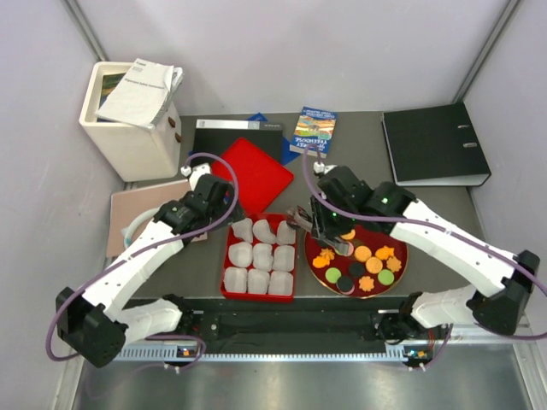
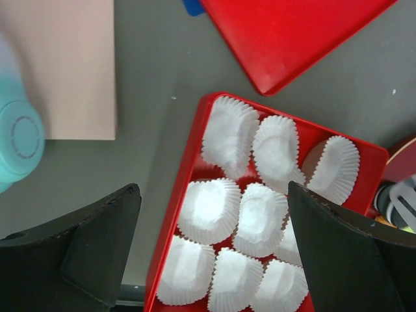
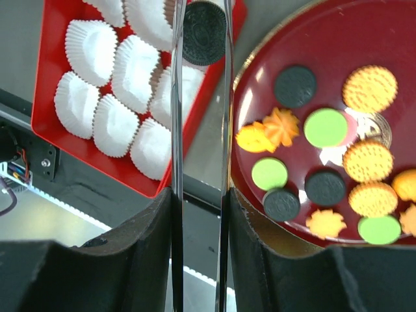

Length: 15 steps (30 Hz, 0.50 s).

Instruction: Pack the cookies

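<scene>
Cookies [image 3: 325, 127], round discs in black, green and orange plus orange flower shapes, lie on a dark red plate [image 1: 400, 246] right of centre. My right gripper [image 3: 200, 195] is shut on a pair of metal tongs [image 3: 177, 97]. The tong tips pinch one black cookie [image 3: 204, 31] above the right edge of the red tray [image 1: 226, 256], which is filled with white paper liners [image 2: 211, 208]. In the top view the right gripper [image 1: 314, 224] hangs between tray and plate. My left gripper [image 2: 211, 214] stands open and holds nothing, hovering over the tray's left part [image 1: 220, 198].
A red lid [image 1: 252, 171] lies behind the tray. A white box with papers [image 1: 132, 120] is at the back left, a black binder [image 1: 434, 143] at the back right, a booklet [image 1: 314, 130] between them. A beige board [image 2: 58, 65] and a teal object [image 2: 19, 136] lie left.
</scene>
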Each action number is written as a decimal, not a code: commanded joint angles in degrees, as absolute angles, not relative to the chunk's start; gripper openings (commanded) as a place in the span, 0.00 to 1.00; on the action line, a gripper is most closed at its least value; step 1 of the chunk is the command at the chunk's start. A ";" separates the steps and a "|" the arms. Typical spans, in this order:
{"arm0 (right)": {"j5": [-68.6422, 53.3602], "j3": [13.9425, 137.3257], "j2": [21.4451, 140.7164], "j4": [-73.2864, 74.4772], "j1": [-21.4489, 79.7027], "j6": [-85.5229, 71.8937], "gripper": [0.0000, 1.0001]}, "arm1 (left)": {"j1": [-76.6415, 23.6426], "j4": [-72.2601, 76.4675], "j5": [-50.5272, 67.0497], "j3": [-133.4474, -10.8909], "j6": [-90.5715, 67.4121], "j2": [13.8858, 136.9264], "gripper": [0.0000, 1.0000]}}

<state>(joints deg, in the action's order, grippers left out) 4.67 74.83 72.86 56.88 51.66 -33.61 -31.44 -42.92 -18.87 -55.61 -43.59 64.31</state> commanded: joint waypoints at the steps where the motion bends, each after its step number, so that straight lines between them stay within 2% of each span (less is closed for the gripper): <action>1: 1.50 80.41 76.19 50.36 52.64 -30.32 0.30 | -30.85 -45.88 -21.70 -54.67 -44.03 61.97 0.99; 15: -3.34 86.92 87.97 47.90 54.14 -27.77 0.32 | -30.15 -47.29 -21.62 -52.38 -44.03 59.41 0.99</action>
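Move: Ahead and to the left of the right hand, which still holds the tongs with a dark cookie in their tips, lies the far-row middle cup in the red tray: about 13 cm forward, 12 cm left and 18 cm below. The far-right cup stands some 6 cm to the right of that cup, the far-left one 6 cm to its left; the round plate's middle is roughly 8 cm ahead of the hand and 11 cm to its right. From the left hand, the middle cup is about 6 cm forward, 8 cm right, 13 cm down. Carrying the dark cookie in the tongs, the right hand swings about 7 cm left and a little forward from the tray's right side over its far row of cups, slowing and just starting to sink. It keeps its grip on the tongs and turns some 10 degrees counter-clockwise. The left hand, fingers wide open and empty, backs off about 3 cm to the left and rearward, away from the far-middle cup. ##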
